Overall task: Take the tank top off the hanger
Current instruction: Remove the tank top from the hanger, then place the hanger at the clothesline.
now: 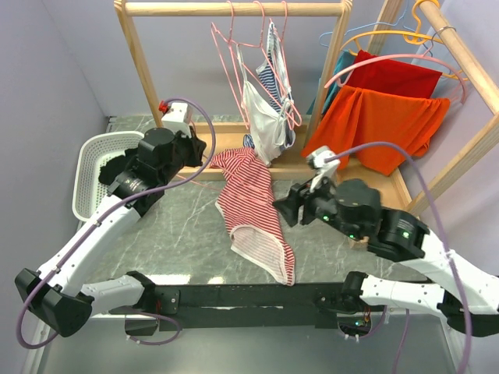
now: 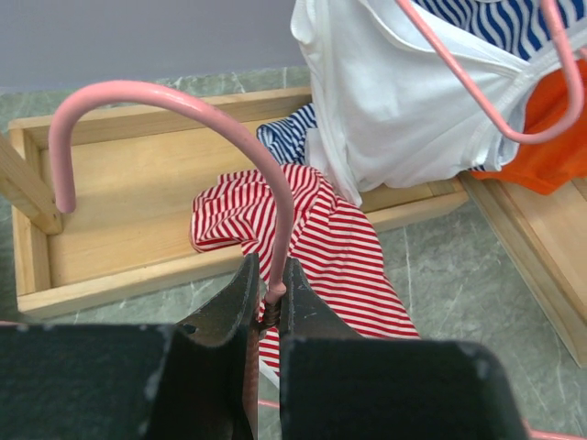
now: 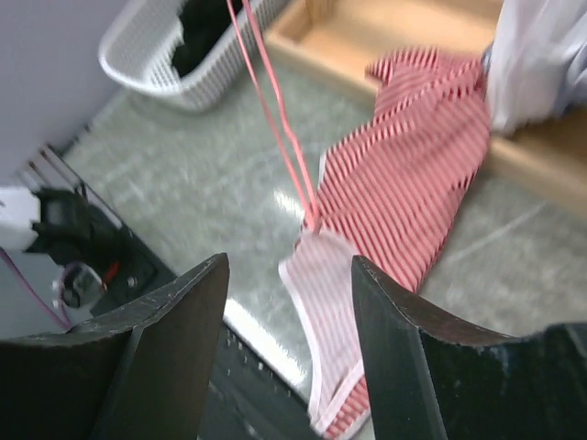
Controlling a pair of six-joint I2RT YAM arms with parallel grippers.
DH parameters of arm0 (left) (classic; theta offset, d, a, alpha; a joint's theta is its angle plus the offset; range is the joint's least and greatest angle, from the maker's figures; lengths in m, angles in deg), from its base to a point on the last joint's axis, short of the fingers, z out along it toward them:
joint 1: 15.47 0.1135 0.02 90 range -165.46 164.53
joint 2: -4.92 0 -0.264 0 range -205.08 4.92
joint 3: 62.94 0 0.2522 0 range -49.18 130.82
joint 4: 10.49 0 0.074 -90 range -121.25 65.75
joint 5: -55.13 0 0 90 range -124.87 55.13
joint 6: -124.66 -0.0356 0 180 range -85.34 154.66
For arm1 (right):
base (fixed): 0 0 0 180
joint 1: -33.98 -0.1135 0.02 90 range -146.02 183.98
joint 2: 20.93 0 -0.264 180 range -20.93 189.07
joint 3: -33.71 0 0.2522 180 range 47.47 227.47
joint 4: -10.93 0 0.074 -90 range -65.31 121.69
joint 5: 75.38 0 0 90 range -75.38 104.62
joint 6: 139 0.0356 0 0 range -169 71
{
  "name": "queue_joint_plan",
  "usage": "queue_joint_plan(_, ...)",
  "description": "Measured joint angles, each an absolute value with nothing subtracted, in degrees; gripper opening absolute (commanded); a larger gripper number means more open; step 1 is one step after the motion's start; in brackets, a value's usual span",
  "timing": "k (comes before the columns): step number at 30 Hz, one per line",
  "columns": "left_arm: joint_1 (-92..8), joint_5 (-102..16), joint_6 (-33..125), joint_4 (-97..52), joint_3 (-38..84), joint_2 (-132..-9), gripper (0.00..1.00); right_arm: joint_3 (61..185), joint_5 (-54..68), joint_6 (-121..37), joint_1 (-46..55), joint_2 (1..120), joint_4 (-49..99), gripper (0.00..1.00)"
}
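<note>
The red-and-white striped tank top (image 1: 248, 204) lies spread on the table, its upper end against the wooden rack base. My left gripper (image 1: 204, 152) is shut on the neck of a pink wire hanger (image 2: 183, 103), hook pointing up; in the left wrist view the jaws (image 2: 269, 302) pinch the twisted neck. The hanger's thin wires (image 3: 275, 119) run down to the tank top (image 3: 413, 174); whether they still pass through it I cannot tell. My right gripper (image 1: 282, 206) hovers open near the tank top, nothing between its fingers (image 3: 289, 275).
A white basket (image 1: 90, 175) holding something dark sits at the left. The wooden rack (image 1: 234, 9) carries a white top and a blue-striped one on pink hangers (image 1: 261, 109). Orange and red shirts (image 1: 390, 117) hang at the right.
</note>
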State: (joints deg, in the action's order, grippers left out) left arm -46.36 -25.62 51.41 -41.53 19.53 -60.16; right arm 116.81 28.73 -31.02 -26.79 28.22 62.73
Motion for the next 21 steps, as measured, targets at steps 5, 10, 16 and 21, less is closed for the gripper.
queue_joint_plan(5, -46.36, -27.80, 51.21, -41.47, 19.53, -59.83, 0.01, 117.33, 29.78, -34.82, -26.77, 26.90, 60.04, 0.64)
queue_joint_plan(10, -46.36, -30.60, 50.69, -41.44, 19.53, -59.65, 0.01, 116.81, 28.36, -37.38, -26.77, 30.01, 56.46, 0.68)
queue_joint_plan(16, -46.36, -34.58, 50.30, -40.99, 18.77, -58.12, 0.01, 114.86, 23.96, -39.63, -26.59, 35.03, 53.81, 0.67)
queue_joint_plan(21, -46.36, -38.14, 49.95, -40.07, 17.67, -55.98, 0.01, 114.86, 20.69, -40.61, -26.29, 37.24, 53.22, 0.62)
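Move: The empty pink hanger, its neck held by the left hand, has its near end about 6 cm ahead of the right hand and 8 cm to its left, roughly level. Below it the striped tank top lies loose, its middle some 10 cm ahead, 8 cm left and 25 cm under the right hand. From the left hand, that hanger end is about 11 cm back and 16 cm right; the hanging white top is roughly 12 cm ahead, 18 cm right. The pink hanger is brought towards the right hand: the left fingers keep their pinch on its neck, drawing it about 3 cm back and 2 cm right with a slight rise, turning it clockwise nearly 15 degrees. The right hand, still open, rises a little, then heads left some 5 cm and sinks over the tank top to bring its fingers around the hanger's near end, turning counter-clockwise. ##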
